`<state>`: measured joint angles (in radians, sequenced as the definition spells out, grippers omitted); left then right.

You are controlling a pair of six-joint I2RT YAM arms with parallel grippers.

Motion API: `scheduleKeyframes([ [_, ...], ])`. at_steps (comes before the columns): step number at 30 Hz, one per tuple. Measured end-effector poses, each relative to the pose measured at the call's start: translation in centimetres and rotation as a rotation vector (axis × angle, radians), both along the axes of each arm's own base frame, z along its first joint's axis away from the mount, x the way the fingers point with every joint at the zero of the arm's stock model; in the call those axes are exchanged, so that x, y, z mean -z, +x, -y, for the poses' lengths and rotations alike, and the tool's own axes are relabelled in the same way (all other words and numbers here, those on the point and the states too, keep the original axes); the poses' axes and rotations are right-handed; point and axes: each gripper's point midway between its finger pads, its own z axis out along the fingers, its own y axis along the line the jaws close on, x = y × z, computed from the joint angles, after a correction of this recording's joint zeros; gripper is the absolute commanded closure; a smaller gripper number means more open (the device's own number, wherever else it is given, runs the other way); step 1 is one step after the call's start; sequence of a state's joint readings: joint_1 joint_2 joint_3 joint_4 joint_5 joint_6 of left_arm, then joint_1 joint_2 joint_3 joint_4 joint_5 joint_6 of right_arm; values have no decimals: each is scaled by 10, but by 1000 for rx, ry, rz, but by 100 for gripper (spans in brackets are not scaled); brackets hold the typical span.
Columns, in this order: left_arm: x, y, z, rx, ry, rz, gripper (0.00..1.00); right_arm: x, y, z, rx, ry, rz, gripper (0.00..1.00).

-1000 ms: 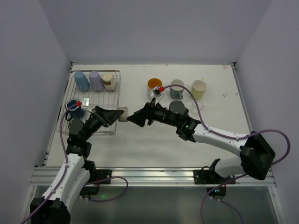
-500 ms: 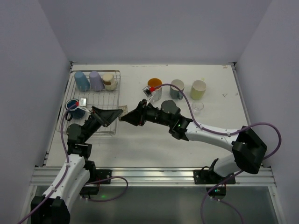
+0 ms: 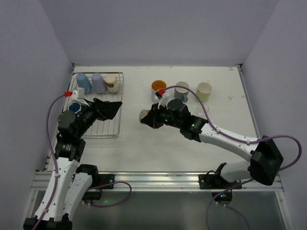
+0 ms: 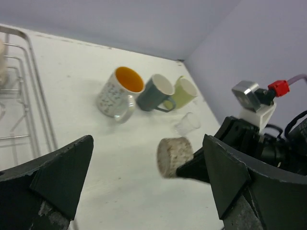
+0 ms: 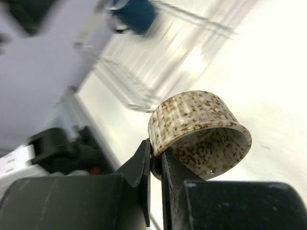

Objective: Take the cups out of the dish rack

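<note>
My right gripper (image 3: 149,118) is shut on the rim of a speckled beige cup (image 3: 144,116), held above the table right of the dish rack (image 3: 116,122). The right wrist view shows the cup (image 5: 196,127) pinched by its wall between the jaws (image 5: 156,162). My left gripper (image 3: 111,109) is open and empty over the rack's right side; in its wrist view (image 4: 148,191) the speckled cup (image 4: 174,155) hangs ahead, between the fingers. A light blue cup (image 3: 84,82), a lavender cup (image 3: 99,82), a cream cup (image 3: 112,83) and a navy mug (image 3: 74,106) sit in the rack.
On the table behind my right arm stand an orange-inside mug (image 3: 158,88), a grey mug (image 3: 182,90) and a pale yellow-green cup (image 3: 204,90). A tiny clear glass (image 4: 187,123) stands in front of them. Walls close in the table at left, back and right.
The left gripper has let go of the speckled cup and pulled back left over the rack. The right gripper has closed on the cup and carried it right.
</note>
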<state>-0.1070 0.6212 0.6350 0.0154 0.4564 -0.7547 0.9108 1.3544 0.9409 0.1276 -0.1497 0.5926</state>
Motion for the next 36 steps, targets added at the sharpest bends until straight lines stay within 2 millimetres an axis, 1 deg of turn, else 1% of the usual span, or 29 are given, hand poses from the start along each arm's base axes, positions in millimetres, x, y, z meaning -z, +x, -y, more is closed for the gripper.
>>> scheduleKeyframes([
  [1,0,-1,-6,-29,51,12,0,7,8,12,33,-44,-6,100],
  [3,7,-4,-17,-82,136,18,0,27,33,43,132,-155,-21,100],
  [7,31,-8,-30,-141,250,-17,0,75,72,111,318,-399,-67,100],
  [9,47,-7,-38,-176,301,-52,0,97,82,131,360,-509,-88,100],
  [11,59,-7,-43,-200,336,-83,0,120,90,145,377,-626,-110,100],
  [14,71,-6,-52,-240,381,-116,0,147,102,155,370,-759,-131,100],
  [18,80,-4,-65,-304,422,-154,0,169,117,168,365,-864,-146,100],
  [22,89,0,-77,-365,462,-209,0,178,127,180,375,-911,-154,99],
  [24,91,3,-83,-395,481,-230,0,180,130,185,378,-924,-159,94],
  [25,91,5,-87,-412,494,-241,0,181,130,186,378,-928,-159,86],
  [27,94,10,-92,-443,512,-266,0,180,132,188,378,-931,-161,77],
  [29,98,14,-97,-467,529,-294,0,180,133,188,375,-933,-156,70],
  [31,104,18,-103,-496,546,-327,0,178,134,187,370,-930,-153,66],
  [32,108,19,-106,-514,551,-345,0,178,134,186,367,-928,-150,56],
  [34,113,20,-112,-552,559,-375,0,178,134,185,361,-923,-152,44],
  [35,114,21,-116,-575,560,-385,0,178,133,184,358,-919,-155,33],
  [36,115,22,-120,-598,561,-394,0,177,133,182,356,-910,-157,29],
])
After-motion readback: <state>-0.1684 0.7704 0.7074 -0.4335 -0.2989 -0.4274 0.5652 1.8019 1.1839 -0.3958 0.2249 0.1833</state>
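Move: The right gripper holds the speckled cup; the bare spot for it lies about 14 cm ahead, 20 cm right and 20 cm below. From that spot the grey mug stands some 12 cm farther out, the small glass 12 cm right. The white mug is roughly 25 cm ahead of the hand and 8 cm right. The left gripper, empty and open, has the navy mug about 12 cm ahead, 23 cm left, 25 cm below; the blue cup stands some 17 cm beyond that mug. Swing the right gripper right and down, some 18 cm each, and about 13 cm forward, rolling it some 50 degrees so the fingers point down; set the speckled cup on the table short of the grey mug, then open. Meanwhile bring the left gripper, still open, about 12 cm left and as far down towards the navy mug, turning it counter-clockwise and tipping it down. ##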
